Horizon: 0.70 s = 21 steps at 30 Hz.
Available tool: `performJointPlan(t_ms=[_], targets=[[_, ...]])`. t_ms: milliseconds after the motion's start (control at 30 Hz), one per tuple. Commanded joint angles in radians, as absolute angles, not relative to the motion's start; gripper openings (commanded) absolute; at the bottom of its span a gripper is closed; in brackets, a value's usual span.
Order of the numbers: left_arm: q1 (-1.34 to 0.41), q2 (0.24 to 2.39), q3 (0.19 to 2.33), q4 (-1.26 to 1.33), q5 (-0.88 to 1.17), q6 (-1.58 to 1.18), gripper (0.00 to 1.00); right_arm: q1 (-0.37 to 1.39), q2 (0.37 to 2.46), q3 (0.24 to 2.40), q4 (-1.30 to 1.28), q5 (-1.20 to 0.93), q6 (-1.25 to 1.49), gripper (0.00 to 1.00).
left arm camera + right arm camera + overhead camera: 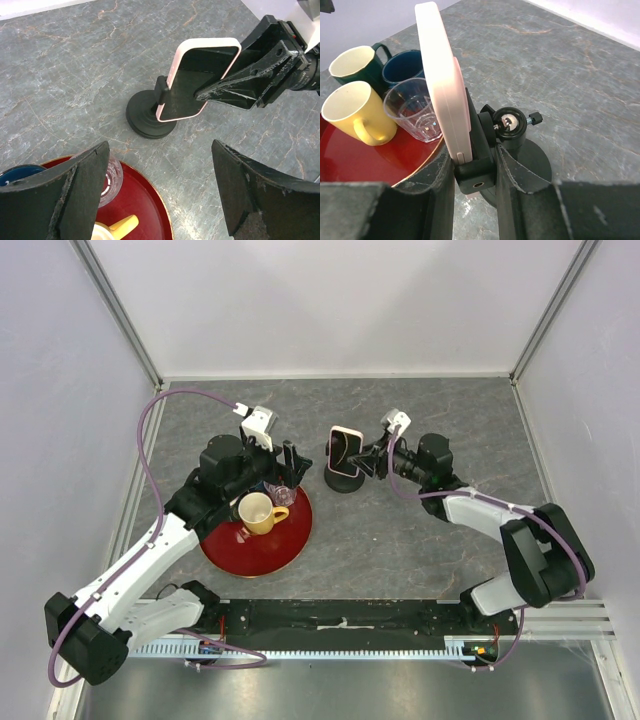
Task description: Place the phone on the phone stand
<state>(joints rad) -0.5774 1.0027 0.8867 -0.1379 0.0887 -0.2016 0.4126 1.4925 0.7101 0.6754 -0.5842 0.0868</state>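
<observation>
The phone (346, 447), black screen with a pink rim, stands upright, held by its long sides in the clamp head of the black phone stand (343, 481), whose disc base rests on the grey table. In the right wrist view the phone (440, 75) shows edge-on, seated in the stand's (517, 127) cradle. My right gripper (472, 150) is shut around the phone and the cradle, one finger on the screen side and one behind. From the left wrist view its fingers (235, 82) pinch the phone's (200, 60) right end. My left gripper (159, 150) hovers open and empty, near the stand's (147, 117) base.
A red round tray (260, 555) lies left of the stand, carrying a yellow mug (350, 112), a clear glass (415, 112), a blue mug (402, 72) and a green mug (352, 62). The tray's rim (165, 215) lies under my left gripper. White walls close in the table.
</observation>
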Motion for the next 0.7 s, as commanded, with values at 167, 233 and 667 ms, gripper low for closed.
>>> performJointPlan(t_ms=[167,233,667], targets=[[-0.572,0.991,0.879,-0.097,0.109,-0.232,0.88,0.403,1.290,0.580,0.836,-0.183,0.097,0.00],[-0.572,0.988,0.879,-0.097,0.106,-0.232,0.88,0.388,1.238,0.546,0.831,-0.115,0.103,0.00],[-0.572,0.997,0.877,-0.095,0.114,-0.235,0.88,0.209,0.925,0.348,0.783,0.386,0.158,0.00]])
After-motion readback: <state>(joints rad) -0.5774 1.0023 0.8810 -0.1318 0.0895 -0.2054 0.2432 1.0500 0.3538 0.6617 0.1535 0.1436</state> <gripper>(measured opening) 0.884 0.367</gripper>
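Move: The right hand already has the phone and the black holder of the phone stand pinched together, with the phone's middle about 3 cm left, 1 cm ahead and 3 cm above. The open table to take them to is some 20 cm right, level ahead and roughly 14 cm below. The glass stands about 18 cm left and 3 cm back, the yellow mug 23 cm left and 7 cm back. From the left hand, that open table is around 32 cm right and 5 cm ahead. Keep the right gripper's pinch on the phone and holder and sweep them to the right, away from the glass and mug, about 20 cm at unchanged height. Start gently and gather speed, swinging the wrist some 50 degrees clockwise on the way so that the fingers end up pointing almost straight forward. ##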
